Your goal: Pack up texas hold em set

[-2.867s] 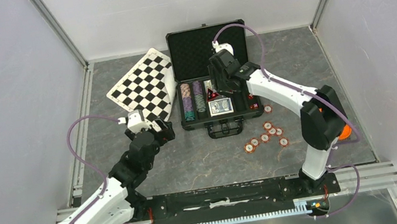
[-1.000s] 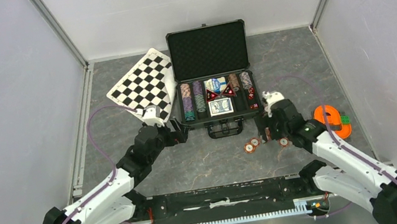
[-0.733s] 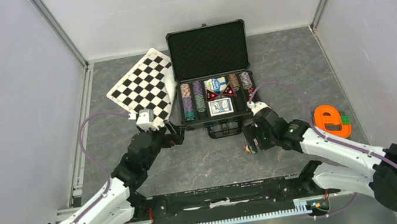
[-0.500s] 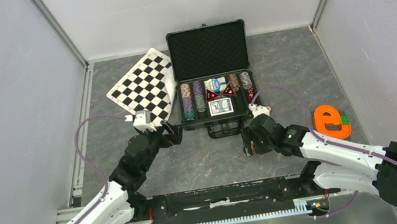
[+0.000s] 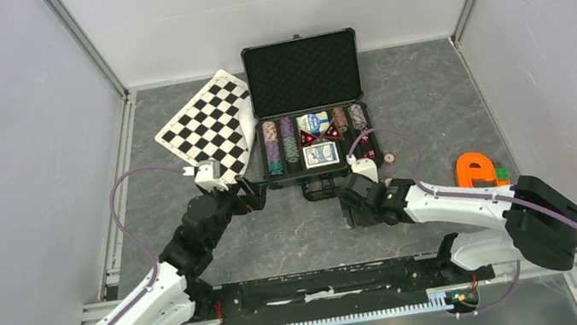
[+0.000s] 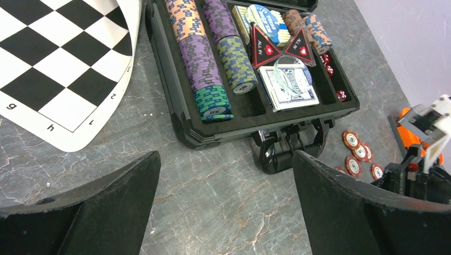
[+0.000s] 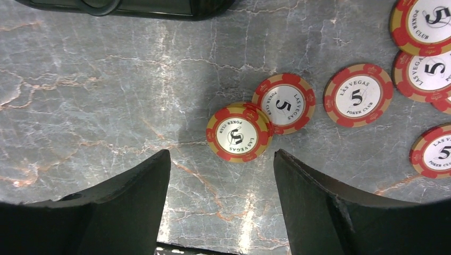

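The black case [image 5: 302, 74] lies open at the table's back, its tray holding rows of striped chips [image 6: 201, 58], card decks [image 6: 290, 87] and red dice [image 6: 340, 94]. Several loose red-and-gold "5" chips [image 7: 239, 139] lie on the table in front of the case's right end, also seen as chips [image 6: 361, 154] in the left wrist view. My right gripper [image 7: 220, 159] hovers open low over the table, with the nearest chip just beyond its fingertips and nothing between them. My left gripper [image 6: 226, 156] is wide open over bare table, near the case's front left corner.
A black-and-white checkered board [image 5: 211, 127] lies left of the case, its edge against the case's side. The case handle [image 6: 282, 151] sticks out toward me. An orange object [image 5: 476, 171] sits at the right. Walls enclose the table on three sides.
My right arm has swept left from over the loose chips to in front of the case handle, and its jaws have narrowed somewhat. The left arm barely moved.
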### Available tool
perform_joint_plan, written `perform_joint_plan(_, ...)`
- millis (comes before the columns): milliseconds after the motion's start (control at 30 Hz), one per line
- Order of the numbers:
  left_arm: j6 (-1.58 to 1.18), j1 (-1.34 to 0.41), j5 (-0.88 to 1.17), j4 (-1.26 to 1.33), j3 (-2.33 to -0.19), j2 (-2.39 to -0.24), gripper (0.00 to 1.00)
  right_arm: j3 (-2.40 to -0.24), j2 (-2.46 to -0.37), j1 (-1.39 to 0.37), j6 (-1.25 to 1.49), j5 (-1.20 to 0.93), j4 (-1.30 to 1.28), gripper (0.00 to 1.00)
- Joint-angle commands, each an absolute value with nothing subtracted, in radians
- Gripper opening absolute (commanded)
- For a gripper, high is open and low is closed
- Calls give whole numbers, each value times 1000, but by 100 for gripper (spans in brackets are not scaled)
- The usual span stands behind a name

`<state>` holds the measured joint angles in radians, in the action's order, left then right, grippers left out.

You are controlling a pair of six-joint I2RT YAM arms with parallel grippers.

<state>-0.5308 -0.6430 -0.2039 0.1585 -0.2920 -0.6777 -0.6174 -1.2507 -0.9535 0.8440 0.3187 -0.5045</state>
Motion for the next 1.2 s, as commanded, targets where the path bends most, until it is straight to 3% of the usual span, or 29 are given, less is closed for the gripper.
perform_joint_plan(0,-536,-646,-189,177,-296,-656,100,-616,-1293,-956,906,351,-484,76)
perform_joint_plan(500,-550,-646,-174,172,-290,-624,100,-565,-1318,-890,908,352,-470,61)
perform_joint_plan(733,-546,-646,-182,167,-291,-621,100,-594,-1369,-890,866,330,-499,41)
perform_joint_plan(900,-542,-646,-186,166,-291,-628,100,-597,-1310,-890,842,339,-503,33)
perform_joint_plan(1167,-543,-647,-120,219,-287,-668,100,-583,-1163,-846,783,252,-401,32)
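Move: The small stack of red chips lies almost under the right hand, only about 1 cm ahead, 1 cm to its right and 2 cm below. A single chip touches it, roughly 4 cm ahead of the hand and 4 cm to its right; the next lone chip is some 5 cm ahead and 8 cm right. The case handle stands about 11 cm ahead and 8 cm left. From the left hand the stack is around 25 cm right, 7 cm back and 14 cm down. The right fingers close from wide open to about half and pinch the upper part of the red chip stack by its rim. To get there the hand sinks some 1.5 cm, then slides forward nearly 2 cm and about 1 cm to the right over the stack, still pointing steeply down; with the grip made, it starts upward by about 1 cm. ##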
